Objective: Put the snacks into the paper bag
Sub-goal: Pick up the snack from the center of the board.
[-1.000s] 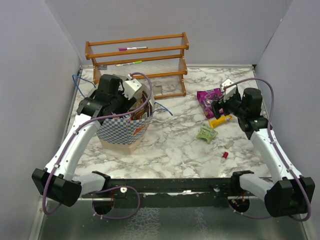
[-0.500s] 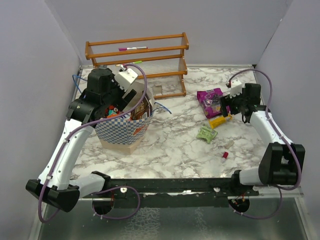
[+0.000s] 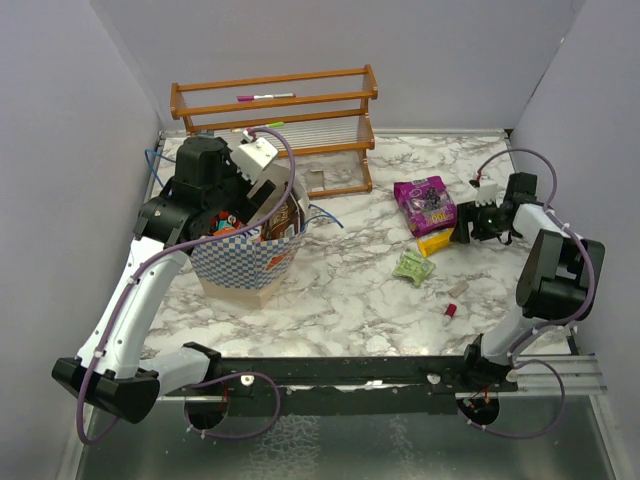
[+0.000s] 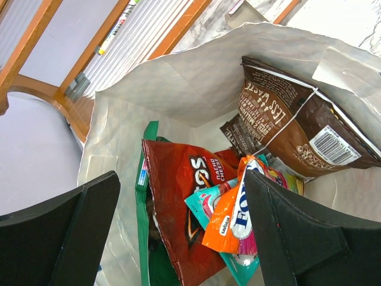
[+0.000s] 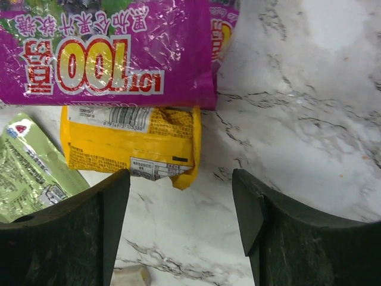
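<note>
The checkered paper bag stands at the left with my left gripper open just above its mouth. In the left wrist view that gripper has nothing between its fingers. Below it in the bag lie the red Doritos, a glossy brown bag, a teal pack, an orange pack and a green packet. On the table at the right lie the magenta pack, a yellow pack and a small light-green one. My right gripper is low beside the yellow pack, open over bare marble.
A wooden rack stands at the back behind the bag. A tiny red-pink cap lies near the front right. The bag's blue string handles trail at the left. Grey walls close in on the table's left, back and right.
My left gripper opened over the bag and drew back up a little. The right arm swung out to the right, off the magenta pack, and its gripper now sits beside the yellow pack, jaws somewhat narrower.
</note>
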Motion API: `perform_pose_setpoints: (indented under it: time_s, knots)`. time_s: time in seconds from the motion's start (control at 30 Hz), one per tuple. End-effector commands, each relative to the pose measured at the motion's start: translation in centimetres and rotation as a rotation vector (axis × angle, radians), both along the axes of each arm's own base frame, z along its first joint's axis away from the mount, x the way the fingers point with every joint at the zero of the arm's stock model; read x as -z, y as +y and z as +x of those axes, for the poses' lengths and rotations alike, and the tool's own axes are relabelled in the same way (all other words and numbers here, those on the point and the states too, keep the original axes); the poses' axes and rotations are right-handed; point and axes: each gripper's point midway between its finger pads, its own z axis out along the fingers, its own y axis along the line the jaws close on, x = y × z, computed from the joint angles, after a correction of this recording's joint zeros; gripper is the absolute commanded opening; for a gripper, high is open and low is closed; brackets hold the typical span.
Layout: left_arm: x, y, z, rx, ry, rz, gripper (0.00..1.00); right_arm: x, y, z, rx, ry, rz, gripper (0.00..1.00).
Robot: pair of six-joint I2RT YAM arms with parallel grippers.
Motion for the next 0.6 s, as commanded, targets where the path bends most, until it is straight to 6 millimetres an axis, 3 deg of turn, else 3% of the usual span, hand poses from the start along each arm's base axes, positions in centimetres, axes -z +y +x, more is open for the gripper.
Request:
perform_pose_setpoints:
  time_s: [0.0, 0.13, 0.33, 0.47, 0.57]
  knots:
    - [-1.1, -0.6, 0.1, 0.017, -0.018, -0.041, 0.89, 0.0, 2.2, 0.5, -0.064, 0.031, 0.153, 0.68]
    - [-1.1, -0.8, 0.1, 0.028, -0.021, -0.044, 0.89, 0.7, 2.8, 0.7, -0.074, 0.058, 0.223, 0.6]
    - [-1.5, -1.1, 0.4, 0.045, -0.043, -0.047, 0.89, 0.5, 3.3, 0.6, -0.098, 0.069, 0.261, 0.37]
    - [-2.9, -2.3, 0.5, 0.109, -0.073, -0.078, 0.9, -0.6, 3.4, 0.1, -0.118, 0.054, 0.257, 0.21]
    - [-4.3, -3.3, 0.8, 0.14, -0.103, -0.124, 0.97, -2.3, 3.7, -0.3, -0.15, 0.014, 0.247, 0.11]
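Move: From the open right hand, the yellow snack lies about 6 cm left, 1 cm back and 3 cm below. The purple snack is some 8 cm left and 5 cm ahead of the hand; the green packet is about 10 cm left and 5 cm back, both also roughly 3 cm lower. From the left hand over the bag, the yellow snack lies some 30 cm right, 2 cm ahead and 30 cm below. The right hand slides about 3 cm left, dipping slightly, and closes to pinch the yellow snack's right end. ##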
